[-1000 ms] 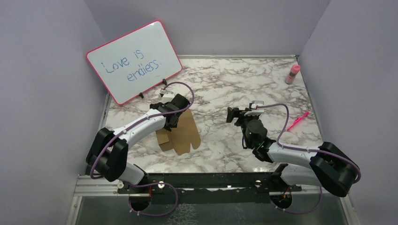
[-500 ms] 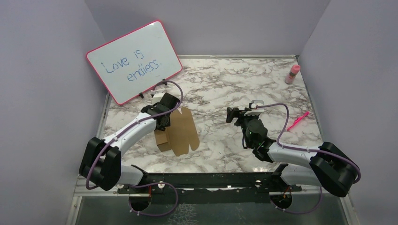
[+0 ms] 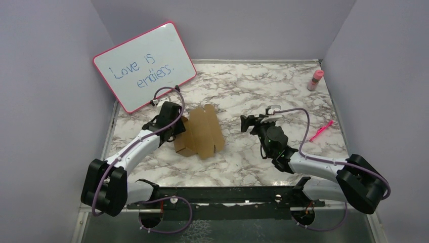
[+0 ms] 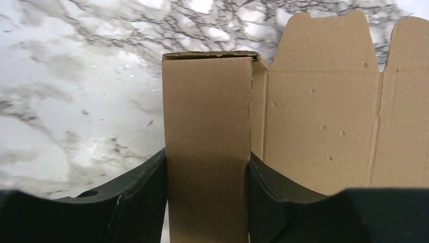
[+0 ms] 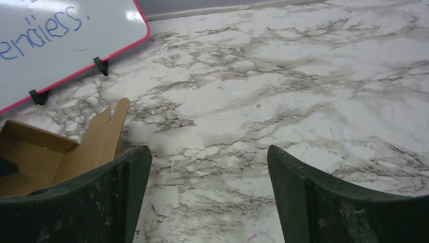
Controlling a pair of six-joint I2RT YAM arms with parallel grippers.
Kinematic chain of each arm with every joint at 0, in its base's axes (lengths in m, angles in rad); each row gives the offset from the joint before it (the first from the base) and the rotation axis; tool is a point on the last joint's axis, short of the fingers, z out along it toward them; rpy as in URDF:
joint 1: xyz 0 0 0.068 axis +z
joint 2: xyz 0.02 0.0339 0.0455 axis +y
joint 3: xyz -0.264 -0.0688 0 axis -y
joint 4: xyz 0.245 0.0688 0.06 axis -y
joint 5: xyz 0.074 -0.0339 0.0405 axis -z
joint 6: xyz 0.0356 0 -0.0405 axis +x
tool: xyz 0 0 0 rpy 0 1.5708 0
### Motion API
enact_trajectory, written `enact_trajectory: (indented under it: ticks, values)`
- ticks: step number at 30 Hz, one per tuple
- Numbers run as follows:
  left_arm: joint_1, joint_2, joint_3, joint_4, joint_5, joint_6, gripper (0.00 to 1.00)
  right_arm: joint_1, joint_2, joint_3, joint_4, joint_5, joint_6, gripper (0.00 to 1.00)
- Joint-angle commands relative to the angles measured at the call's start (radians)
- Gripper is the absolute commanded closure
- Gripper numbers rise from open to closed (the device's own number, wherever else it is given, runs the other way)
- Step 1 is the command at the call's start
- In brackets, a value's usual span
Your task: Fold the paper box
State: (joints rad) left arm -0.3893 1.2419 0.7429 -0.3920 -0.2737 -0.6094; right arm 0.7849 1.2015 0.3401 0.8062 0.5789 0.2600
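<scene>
The paper box is a brown cardboard sheet, partly folded, lying left of the table's middle. Its left part forms a narrow folded-up section, and flat panels with notched flaps spread to the right of it. My left gripper is shut on that narrow section, one black finger against each of its sides. My right gripper hovers open over bare marble to the right of the box, nothing between its fingers. The box's open corner shows at the left edge of the right wrist view.
A pink-framed whiteboard with blue writing leans at the back left, just behind the box. A pink bottle stands at the back right, and a pink pen lies near the right wall. Purple walls close in three sides.
The left jaws have closed on the box's folded section. The left gripper has turned almost in place, and the box has turned and shifted away from the near edge. The right gripper edged slightly left.
</scene>
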Motion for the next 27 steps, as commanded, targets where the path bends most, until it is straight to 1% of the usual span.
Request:
enact_trajectory:
  ticks: [1, 4, 8, 11, 15, 19, 23, 27]
  values:
    - [0.023, -0.009, -0.08, 0.237, 0.195, -0.097, 0.48, -0.004, -0.034, 0.092, -0.105, -0.142, -0.003, 0.11]
    - [0.026, 0.018, -0.107, 0.334, 0.248, -0.14, 0.48, -0.005, -0.037, 0.183, -0.233, -0.245, 0.012, 0.1]
    - [0.026, 0.065, -0.131, 0.454, 0.324, -0.19, 0.48, -0.004, 0.004, 0.372, -0.481, -0.38, 0.026, 0.1]
    - [0.026, 0.094, -0.162, 0.544, 0.359, -0.235, 0.48, -0.005, 0.054, 0.503, -0.667, -0.415, 0.029, 0.1]
    - [0.026, 0.128, -0.21, 0.652, 0.39, -0.29, 0.48, -0.004, 0.112, 0.63, -0.843, -0.449, 0.017, 0.1]
    - [0.026, 0.149, -0.258, 0.716, 0.401, -0.327, 0.48, -0.004, 0.183, 0.724, -0.97, -0.473, 0.007, 0.1]
    - [0.027, 0.166, -0.281, 0.75, 0.416, -0.33, 0.47, -0.004, 0.253, 0.788, -1.039, -0.49, 0.004, 0.11]
    - [0.027, 0.172, -0.301, 0.772, 0.419, -0.328, 0.47, -0.004, 0.323, 0.853, -1.091, -0.513, -0.002, 0.16]
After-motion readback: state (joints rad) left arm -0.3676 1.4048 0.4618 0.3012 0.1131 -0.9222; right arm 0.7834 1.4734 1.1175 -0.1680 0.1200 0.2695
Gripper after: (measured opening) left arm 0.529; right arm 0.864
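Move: The left hand already holds the paper box by its near-hand side wall; the box tray's middle is about 4 cm to its right, 2 cm back and 4 cm below. The box's lid panel leans up roughly 11 cm to this hand's right, about level with it in reach and height. From the right hand, that lid is some 18 cm left, 2 cm back and 8 cm lower, with the tray about 26 cm left, 3 cm back and 12 cm below. Rightwards and down, some 8 and 4 cm, the left hand carries the box towards the right hand, keeping its grip on the side wall and rolling about 30 degrees so its left side dips. Leftwards over a high arc, the right hand swings about 11 cm to the lid panel, first climbing, then sinking most of the way back; its open fingers tip down and turn counter-clockwise. ##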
